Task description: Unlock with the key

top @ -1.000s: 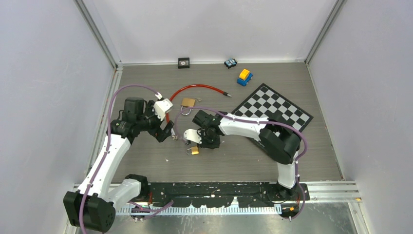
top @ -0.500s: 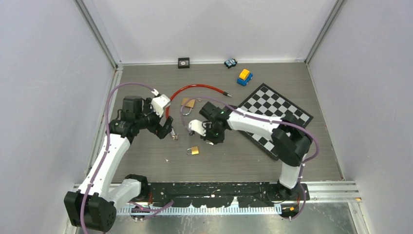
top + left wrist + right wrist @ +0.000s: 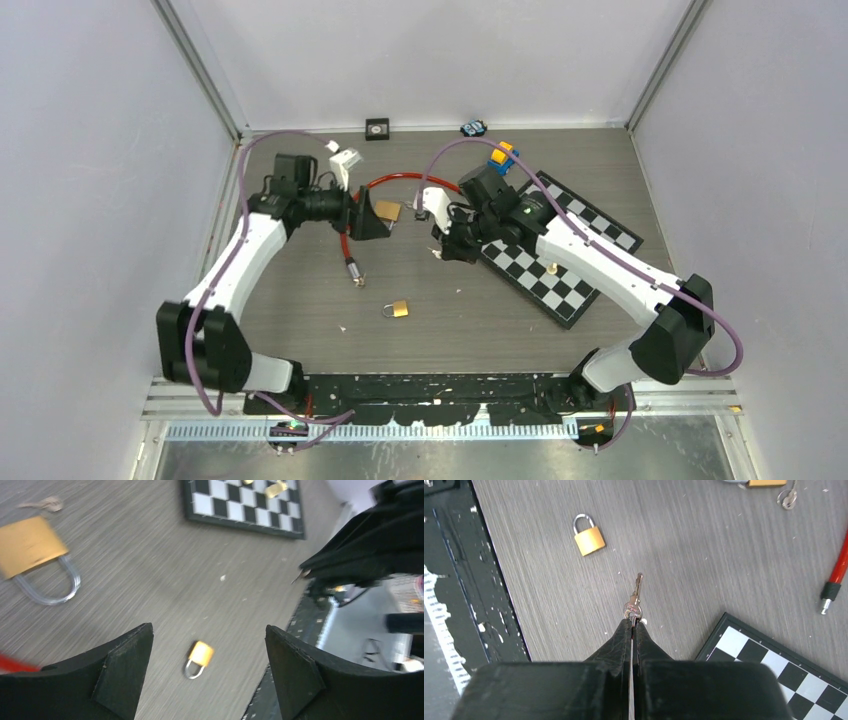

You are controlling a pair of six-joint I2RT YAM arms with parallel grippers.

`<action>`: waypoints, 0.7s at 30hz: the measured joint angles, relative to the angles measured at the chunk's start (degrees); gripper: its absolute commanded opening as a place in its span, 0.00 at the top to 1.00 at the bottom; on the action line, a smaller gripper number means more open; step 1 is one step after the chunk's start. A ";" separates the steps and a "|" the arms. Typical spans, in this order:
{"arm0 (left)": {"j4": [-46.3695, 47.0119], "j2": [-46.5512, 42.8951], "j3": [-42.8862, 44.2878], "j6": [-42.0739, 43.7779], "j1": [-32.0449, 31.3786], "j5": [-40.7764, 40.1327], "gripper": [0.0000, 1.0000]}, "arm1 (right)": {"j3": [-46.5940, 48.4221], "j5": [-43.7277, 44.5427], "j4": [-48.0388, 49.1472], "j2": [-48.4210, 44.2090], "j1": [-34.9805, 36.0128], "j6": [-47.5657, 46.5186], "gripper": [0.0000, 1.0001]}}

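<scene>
My right gripper (image 3: 632, 624) is shut on the bow of a small silver key (image 3: 635, 600), whose blade sticks out past the fingertips above the table. In the top view that gripper (image 3: 443, 250) hovers by the chessboard's left corner. A small brass padlock (image 3: 397, 308) lies shut on the table in front, also seen from the right wrist (image 3: 588, 537) and the left wrist (image 3: 200, 657). My left gripper (image 3: 209, 630) is open and empty, held above the table near a larger brass padlock (image 3: 30, 545). In the top view the left gripper (image 3: 370, 217) partly covers that padlock (image 3: 388, 210).
A red cable lock (image 3: 400, 180) curves behind the left gripper, one end (image 3: 352, 270) lying toward the front. A chessboard (image 3: 590, 240) with a small pawn lies at the right. A second key (image 3: 788, 497) lies by the larger padlock. Toy cars (image 3: 500, 155) and a black box (image 3: 377, 128) stand at the back wall.
My right gripper shut on the key, lifted and moved back right, away from the small padlock. My left arm swung back toward the larger padlock, gripper still open.
</scene>
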 measured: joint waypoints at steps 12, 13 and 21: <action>6.40 11.08 8.50 -15.02 -14.97 6.36 0.31 | 1.68 0.44 2.95 0.09 -0.31 5.42 0.99; 6.60 11.54 8.52 -15.39 -15.10 6.47 0.34 | 1.68 0.44 3.04 0.09 -0.37 5.64 0.99; 7.67 16.06 9.40 -17.53 -15.39 8.11 0.57 | 1.62 0.44 4.00 0.09 -1.03 6.51 0.99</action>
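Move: The key, held out in the right gripper's fingertips, lies about 11 cm to the left gripper's right, 5 cm back and some 3 cm lower. On the table, 20 cm below the left gripper, the big padlock is about 13 cm ahead and 1 cm right, the small padlock 10 cm back and 3 cm right, the chessboard's middle 4 cm ahead and 33 cm right. From the right gripper's own point, the key is 2 cm left, 1 cm lower, neither ahead nor back. Bring the left gripper about 11 cm to the right to the key, quickly at first and then easing, arching some 2 cm up and down again and ending slightly back. Swing its fingers about 20 degrees clockwise to point squarely right, and narrow them to half open around the key. Keep the right fingers shut on the key, lifting it about 2 cm and edging slightly forward. ##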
